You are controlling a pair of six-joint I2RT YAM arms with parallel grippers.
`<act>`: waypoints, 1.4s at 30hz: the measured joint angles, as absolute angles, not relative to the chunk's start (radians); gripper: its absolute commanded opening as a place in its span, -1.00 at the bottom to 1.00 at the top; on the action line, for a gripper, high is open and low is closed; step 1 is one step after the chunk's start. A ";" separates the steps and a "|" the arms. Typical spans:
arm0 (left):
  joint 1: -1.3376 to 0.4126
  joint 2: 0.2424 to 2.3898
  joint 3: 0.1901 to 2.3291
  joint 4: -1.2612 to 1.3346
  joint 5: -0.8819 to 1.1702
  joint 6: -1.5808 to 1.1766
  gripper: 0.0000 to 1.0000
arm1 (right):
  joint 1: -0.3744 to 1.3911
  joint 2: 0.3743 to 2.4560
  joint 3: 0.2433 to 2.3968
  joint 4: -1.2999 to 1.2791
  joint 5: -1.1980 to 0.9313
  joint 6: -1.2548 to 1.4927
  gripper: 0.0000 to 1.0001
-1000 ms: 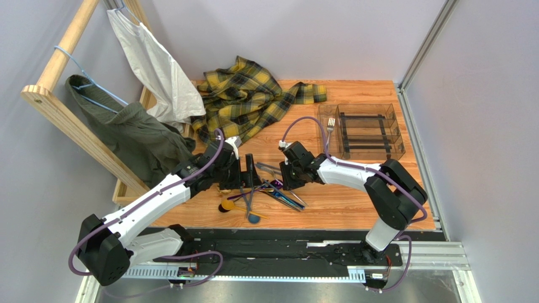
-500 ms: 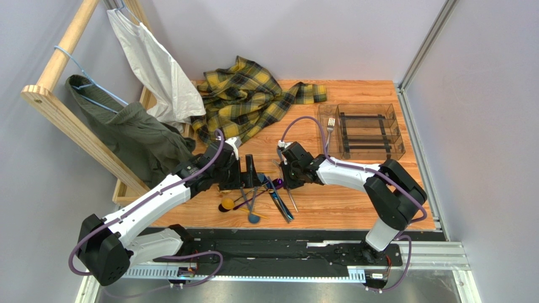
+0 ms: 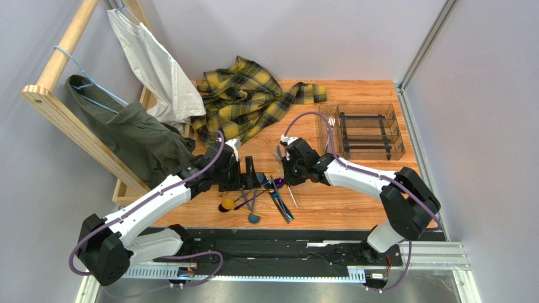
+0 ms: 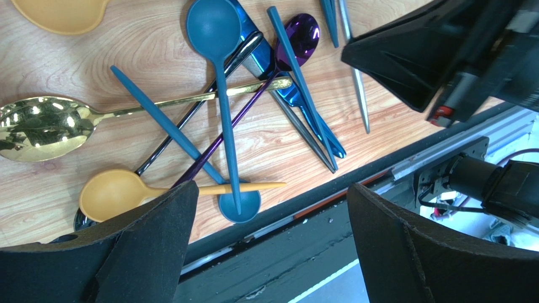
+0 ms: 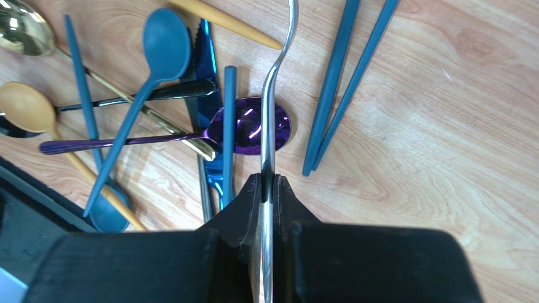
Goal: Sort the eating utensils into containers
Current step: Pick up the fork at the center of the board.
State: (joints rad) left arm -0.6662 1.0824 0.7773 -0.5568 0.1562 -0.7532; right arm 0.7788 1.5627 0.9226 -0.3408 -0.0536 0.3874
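A heap of eating utensils (image 3: pixel 256 199) lies near the table's front edge. The left wrist view shows a teal spoon (image 4: pixel 215 25), a gold spoon (image 4: pixel 38 126), a yellow spoon (image 4: pixel 114 189), a purple spoon (image 4: pixel 302 31) and a blue knife (image 4: pixel 278 82) crossing each other. My left gripper (image 4: pixel 272 189) hangs open above them, holding nothing. My right gripper (image 5: pixel 268 183) is shut on a slim silver utensil (image 5: pixel 268 126), seen edge-on over the purple spoon (image 5: pixel 250 129). Teal chopsticks (image 5: pixel 345 82) lie to its right. The clear containers tray (image 3: pixel 392 136) stands at the back right with a silver fork (image 3: pixel 330 126) in its left compartment.
A yellow plaid cloth (image 3: pixel 250 95) is bunched at the back of the table. On the left, a wooden rack (image 3: pixel 63 101) carries a green garment (image 3: pixel 136 136) and a white one (image 3: pixel 158 69). A black rail (image 3: pixel 284 237) runs along the front edge.
My right gripper has shut on the silver utensil and lifted it slightly. Some pieces in the heap have shifted. The left arm has stayed still and open.
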 measured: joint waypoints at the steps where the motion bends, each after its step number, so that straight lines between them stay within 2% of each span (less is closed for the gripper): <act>1: -0.666 1.082 0.777 -0.557 0.156 -0.753 0.93 | 0.779 1.554 0.923 -0.344 -0.054 0.387 -1.00; 18: -0.666 1.081 0.767 -0.555 0.156 -0.753 0.93 | 0.772 1.277 0.945 -0.465 -0.040 0.403 -1.00; 30: -0.666 1.081 0.765 -0.557 0.157 -0.752 0.93 | 0.746 0.969 0.951 -0.546 0.149 0.422 -1.00; 42: -0.666 1.096 0.765 -0.556 0.167 -0.749 0.93 | 0.702 1.018 0.972 -0.590 0.220 0.417 -1.00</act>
State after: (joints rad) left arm -0.6662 1.0958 0.7654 -0.5564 0.1669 -0.7486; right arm 0.7017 1.0176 0.9722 -0.5900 0.2195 0.4168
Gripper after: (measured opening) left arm 0.964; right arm 0.052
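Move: The silver fork is already pinched in the right hand and a few centimetres off the table. The clear container's left compartment lies about 17 cm ahead of this hand, 14 cm to its right and a touch lower. On the table some 4 cm below the hand are the blue knife, 5 cm ahead and 1 cm left, and the purple spoon's bowl, 2 cm left and level with it. From the left hand that compartment is roughly 20 cm ahead, 28 cm right and 10 cm lower. Keeping its pinch on the silver fork, the right hand climbs off the pile, almost straight up at first, then veers right, ending about 16 cm higher and 9 cm farther right. As it goes the wrist swings the fingertips up and outward some 20 degrees and turns clockwise; near the end the hand sinks slightly and begins edging forward. ##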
